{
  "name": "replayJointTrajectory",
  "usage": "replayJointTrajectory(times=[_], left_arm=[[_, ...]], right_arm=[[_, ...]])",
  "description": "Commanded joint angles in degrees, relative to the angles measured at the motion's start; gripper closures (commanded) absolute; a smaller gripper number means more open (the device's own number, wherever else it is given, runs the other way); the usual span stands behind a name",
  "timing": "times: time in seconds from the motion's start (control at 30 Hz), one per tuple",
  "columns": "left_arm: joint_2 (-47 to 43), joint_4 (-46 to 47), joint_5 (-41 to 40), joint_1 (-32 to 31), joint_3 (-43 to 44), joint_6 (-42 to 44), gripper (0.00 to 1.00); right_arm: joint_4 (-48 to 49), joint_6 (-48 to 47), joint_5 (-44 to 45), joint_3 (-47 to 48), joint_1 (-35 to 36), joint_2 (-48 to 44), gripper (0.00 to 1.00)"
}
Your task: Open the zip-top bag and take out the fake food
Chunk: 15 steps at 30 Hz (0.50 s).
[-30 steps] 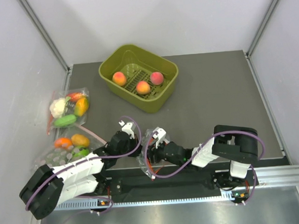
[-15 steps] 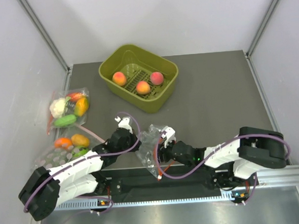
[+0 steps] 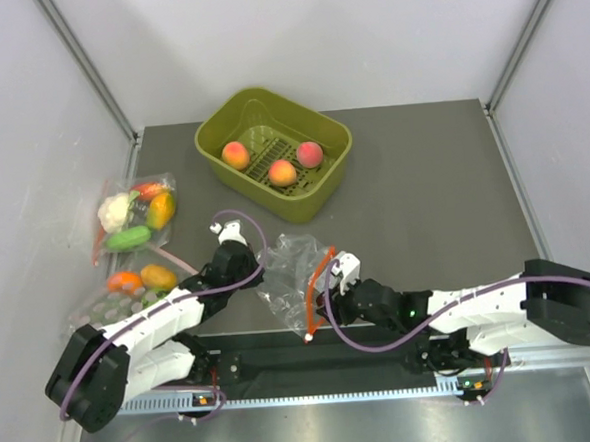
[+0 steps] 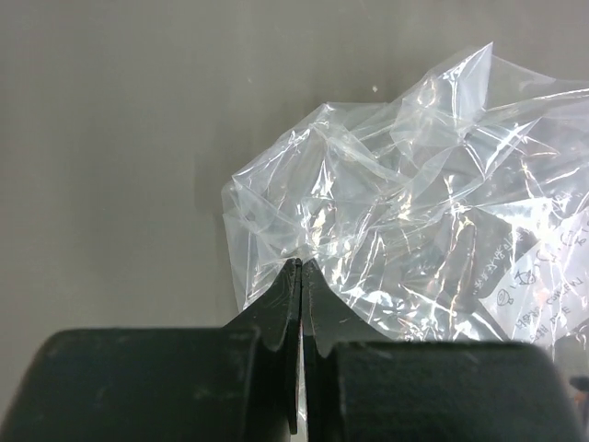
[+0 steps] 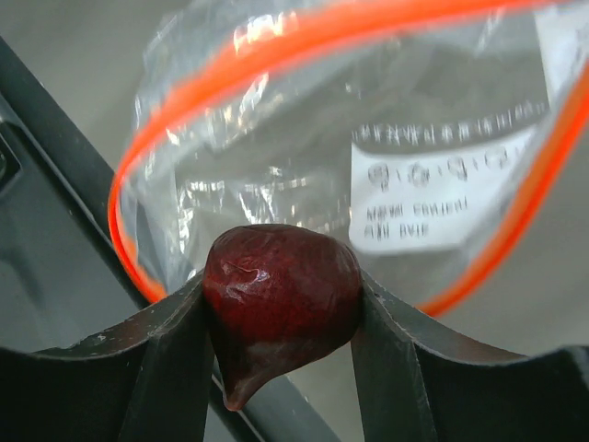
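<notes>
The zip-top bag (image 3: 288, 269) is crinkly clear plastic with an orange-red zip strip (image 3: 319, 278), and it hangs between my two grippers near the table's front edge. My left gripper (image 3: 252, 276) is shut on a fold of the bag's clear edge (image 4: 304, 249). The bag's mouth (image 5: 322, 138) gapes wide in the right wrist view. Just in front of it, my right gripper (image 5: 281, 304) is shut on a dark red, fig-shaped piece of fake food (image 5: 281, 290). Three peach-like fake food pieces (image 3: 282, 172) lie in the green basket (image 3: 218, 136).
Two other clear bags of vegetables lie at the left edge, one (image 3: 134, 216) with cauliflower and cucumber, one (image 3: 139, 286) with orange and green pieces. The black base rail (image 3: 314, 360) runs along the near edge on the near side of the grippers.
The left gripper has pulled the bag up and away from the near edge, spreading it out. The right arm has stretched out low, and its gripper has shifted right, behind the bag's zip edge.
</notes>
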Motion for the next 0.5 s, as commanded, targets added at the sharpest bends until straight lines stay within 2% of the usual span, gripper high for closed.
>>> replayJointTrajectory(times=[0.0,0.23,0.47], left_arm=[[0.94,0.86,-0.44,0.97,2.97,1.19,1.0],[2.35,0.86,-2.63,2.63,2.89,0.93,1.0],[3.05,3.23,-3.07,3.08,3.77,-0.13,1.0]], right_arm=[[-4.19,1.2,-0.53,-0.87,0.62,-3.63,0.73],[-12.61,1.64,2.89,-0.44,0.62,-14.94,0.74],[-30.18,-1.86,11.06,6.75,-0.08,-27.53,0.74]])
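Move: The right hand grips the dark red fruit. The green basket's middle, where the fruit is going, lies some 42 cm ahead and 11 cm to this hand's left, about level; the nearest peach in it is about 38 cm ahead and 10 cm left, 2 cm lower. The bag's orange-zipped mouth is 3 cm ahead and 2 cm left. From the left hand, the fruit is about 9 cm back and 17 cm right, 1 cm higher. Rightward out from the bag's mouth, then rising steeply as it goes on right, the right hand draws the fruit about 4 cm across and 5 cm up, its wrist barely turning and its fingers keeping their hold. The left hand, fingers still shut on the bag's far corner, eases about 2 cm forward and left, away from the fruit. ##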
